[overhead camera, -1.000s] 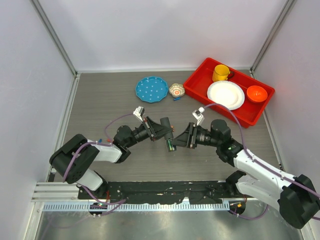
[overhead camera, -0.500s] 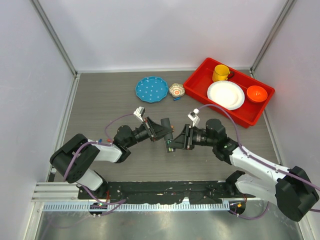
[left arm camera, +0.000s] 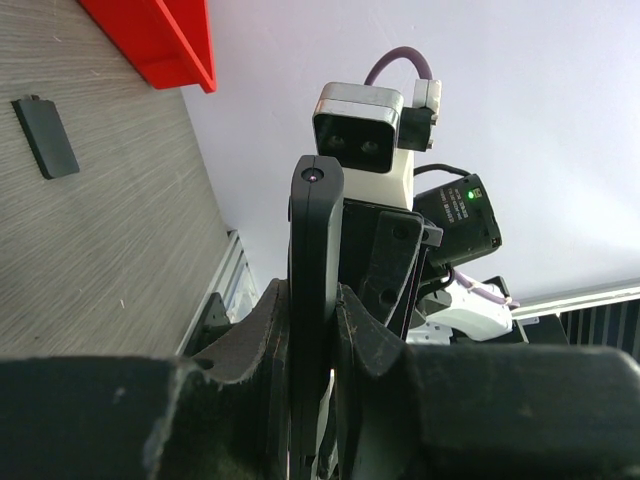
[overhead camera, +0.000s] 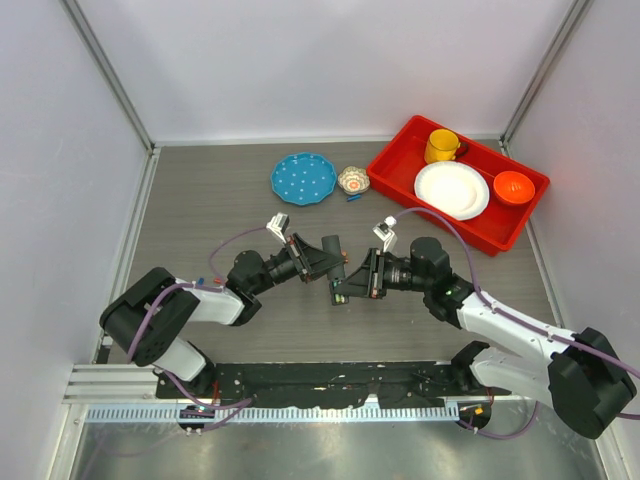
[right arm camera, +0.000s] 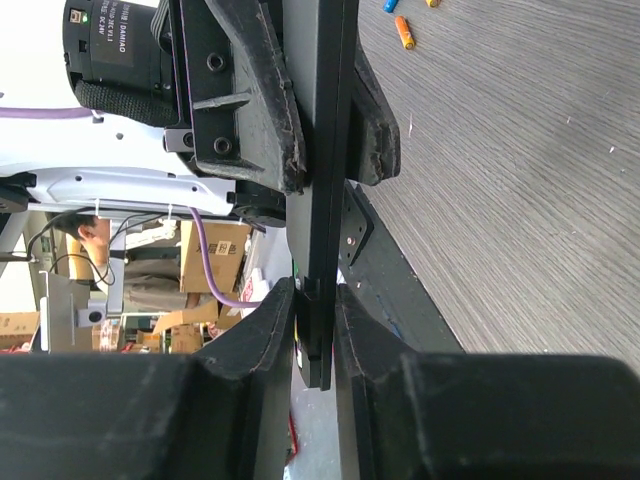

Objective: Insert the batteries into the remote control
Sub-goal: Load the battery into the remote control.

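The remote control [overhead camera: 340, 280], a slim black bar, is held above the table between the two arms. My left gripper [overhead camera: 335, 264] is shut on its upper half; in the left wrist view the remote control [left arm camera: 315, 250] stands up from between the left gripper's [left arm camera: 312, 312] pads. My right gripper [overhead camera: 352, 286] meets it from the right. In the right wrist view both pads of the right gripper [right arm camera: 314, 300] press on the lower end of the remote control [right arm camera: 322, 130]. A green sliver, perhaps one of the batteries [overhead camera: 341, 294], shows at that end.
A flat black cover [left arm camera: 45, 137] lies on the table. Small orange and blue sticks [right arm camera: 403, 32] lie farther off. At the back stand a blue plate [overhead camera: 303, 178], a small patterned bowl [overhead camera: 353, 180] and a red tray [overhead camera: 400, 178] with a mug, plate and bowl.
The right arm has moved left to the remote control, and its jaws have narrowed onto the lower end. The left arm has held still with the remote.
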### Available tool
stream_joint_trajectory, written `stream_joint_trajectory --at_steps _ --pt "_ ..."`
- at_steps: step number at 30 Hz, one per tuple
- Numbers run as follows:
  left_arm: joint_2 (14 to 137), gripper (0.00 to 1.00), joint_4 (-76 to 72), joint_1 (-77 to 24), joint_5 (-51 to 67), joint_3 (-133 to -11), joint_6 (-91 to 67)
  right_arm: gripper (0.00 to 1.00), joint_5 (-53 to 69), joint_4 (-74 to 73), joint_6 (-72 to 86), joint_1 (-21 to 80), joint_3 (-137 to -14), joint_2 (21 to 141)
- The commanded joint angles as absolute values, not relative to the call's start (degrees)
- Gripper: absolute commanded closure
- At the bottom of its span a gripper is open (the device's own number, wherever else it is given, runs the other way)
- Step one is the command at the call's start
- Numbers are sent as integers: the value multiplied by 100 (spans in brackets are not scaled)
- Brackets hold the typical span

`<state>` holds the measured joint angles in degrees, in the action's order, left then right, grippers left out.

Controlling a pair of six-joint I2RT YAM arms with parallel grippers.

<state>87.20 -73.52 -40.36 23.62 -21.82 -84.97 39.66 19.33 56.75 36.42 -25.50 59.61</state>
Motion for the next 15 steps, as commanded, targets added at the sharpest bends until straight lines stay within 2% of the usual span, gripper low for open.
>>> stream_joint_trajectory --at_steps 1,4,5,8,15 --pt "8613 100 -8859 -4069 2399 -2285 -8552 91 3753 2022 5528 3691 -2654 5915" --pt "8622 100 -8859 -4061 2391 -2276 -8543 78 3788 2013 5537 3683 -2689 5845" --pt "8622 100 -8859 -4061 2391 -2276 -8534 68 3788 1882 5511 3683 -2733 5810" --pt "8648 100 -8859 -4034 2426 -2285 -8534 55 3771 1383 5248 3656 -2996 5678" --pt "8605 100 -8859 -3885 2496 -2259 -8508 46 3815 73 4572 3437 -3821 5300"
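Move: The right hand's fingers are already shut on the battery end of the remote, with the loaded battery right at the fingertips. The remote's middle is about 3 cm ahead and 1 cm left of that hand. On the table some 17 cm below lie the loose orange batteries, roughly 8 cm ahead, and the black cover, about 14 cm right and 5 cm ahead. From the left hand, the battery is some 5 cm back, 2 cm right and a little lower. The right fingers let go of the remote's battery end, opening to about twice their gap. After holding still at first, that hand lifts about 2 cm off the compartment, edging slightly right and tipping its wrist by some 5 degrees. The left hand stays in place and keeps its pinch on the remote's other end. ##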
